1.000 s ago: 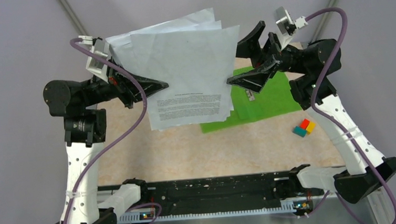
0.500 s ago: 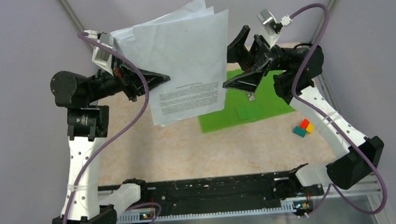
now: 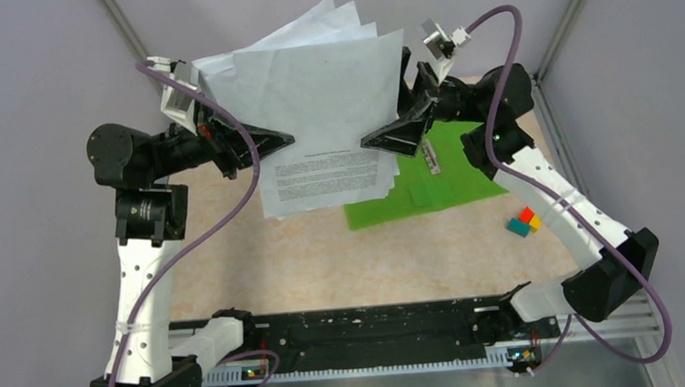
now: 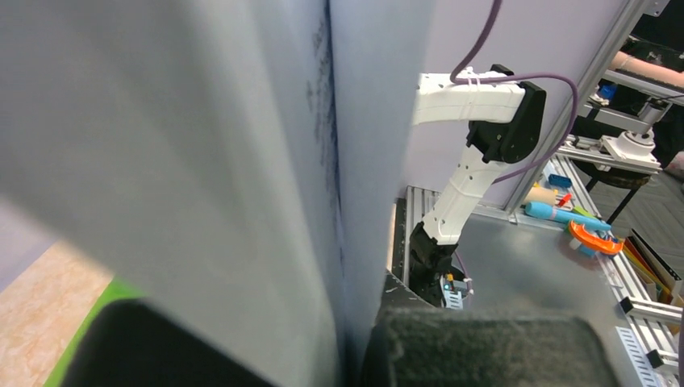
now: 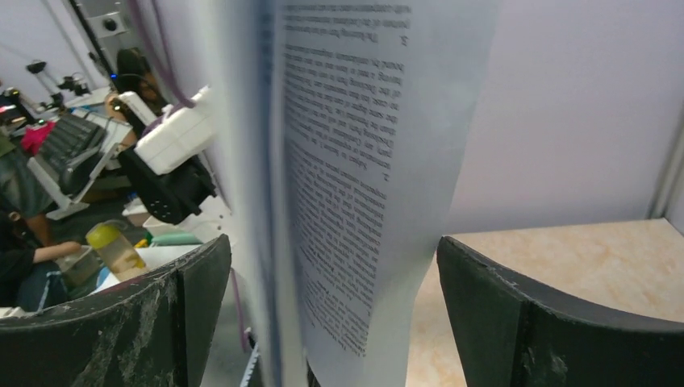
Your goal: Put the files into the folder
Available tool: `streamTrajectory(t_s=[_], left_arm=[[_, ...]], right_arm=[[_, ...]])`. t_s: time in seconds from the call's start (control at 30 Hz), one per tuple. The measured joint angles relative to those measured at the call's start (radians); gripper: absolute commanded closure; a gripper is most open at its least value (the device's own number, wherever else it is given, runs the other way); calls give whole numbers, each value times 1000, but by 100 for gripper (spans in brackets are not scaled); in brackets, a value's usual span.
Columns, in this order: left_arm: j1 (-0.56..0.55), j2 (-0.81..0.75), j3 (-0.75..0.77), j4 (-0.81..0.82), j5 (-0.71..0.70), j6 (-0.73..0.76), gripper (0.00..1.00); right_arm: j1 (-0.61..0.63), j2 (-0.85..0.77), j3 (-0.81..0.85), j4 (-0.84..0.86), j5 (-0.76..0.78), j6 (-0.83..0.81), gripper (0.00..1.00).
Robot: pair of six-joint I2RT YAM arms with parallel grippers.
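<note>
A stack of white files (image 3: pixel 314 104) hangs upright in the air, the front sheet carrying a block of black print. My left gripper (image 3: pixel 286 143) is shut on the stack's left edge; in the left wrist view the sheets (image 4: pixel 202 161) fill the left and middle of the frame and run down between the pads (image 4: pixel 484 347). My right gripper (image 3: pixel 388 108) is open and straddles the stack's right edge. In the right wrist view the printed sheets (image 5: pixel 355 161) hang between the two wide-apart fingers (image 5: pixel 548 322) without touching them. The green folder (image 3: pixel 456 172) lies flat on the table, below and behind the right gripper.
Small red, yellow and teal blocks (image 3: pixel 526 222) sit on the table to the right of the folder. A black rail (image 3: pixel 366 324) runs along the near edge between the arm bases. Metal frame posts (image 3: pixel 572 4) stand at the far corners.
The right gripper has moved left, and its open fingers now straddle the sheets' right edge. The left gripper holds the stack as before, and the sheets have fanned a little at the top.
</note>
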Motion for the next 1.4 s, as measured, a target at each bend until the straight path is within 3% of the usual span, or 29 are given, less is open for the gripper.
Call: streamTrajectory(t_s=[0.13, 0.37, 0.5, 0.83, 1.03, 1.2, 1.4], left_arm=[[-1, -9, -1, -9, 8, 8, 100], [-2, -18, 0, -111, -26, 92, 100], [-2, 2, 6, -187, -96, 136, 100], [-2, 0, -52, -240, -236, 169, 100], [-2, -89, -204, -240, -350, 194, 100], [-5, -169, -345, -261, -458, 250, 100], [-25, -152, -483, -269, -582, 336, 100]], right_arm=[[-1, 3, 0, -100, 30, -75, 6], [2, 13, 11, -16, 8, -14, 23], [3, -2, 10, -16, 9, -11, 49], [50, -51, 3, -187, 122, -191, 98], [130, -11, -2, -341, 275, -370, 100], [144, 44, -82, -325, 409, -456, 100], [175, 180, -116, -304, 560, -544, 100]])
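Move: The left hand already pinches the files' left edge, their middle about 6 cm to its right and level with it. The right hand's open fingers straddle the right edge, with the files' middle some 7 cm to its left. From the right hand, the green folder's middle lies roughly 18 cm ahead, 13 cm right and 50 cm below, with its metal clip about 2 cm beyond that and 1 cm farther right. The right fingers close on the files' right edge and pinch it while that hand nearly hovers; the left keeps its grip. Then both hands carry the files down some 15 cm and forward about 10, easing left, the right more so. The left hand turns counter-clockwise and tips down, the right turns clockwise, about 30 degrees each, swinging the fingers forward. ##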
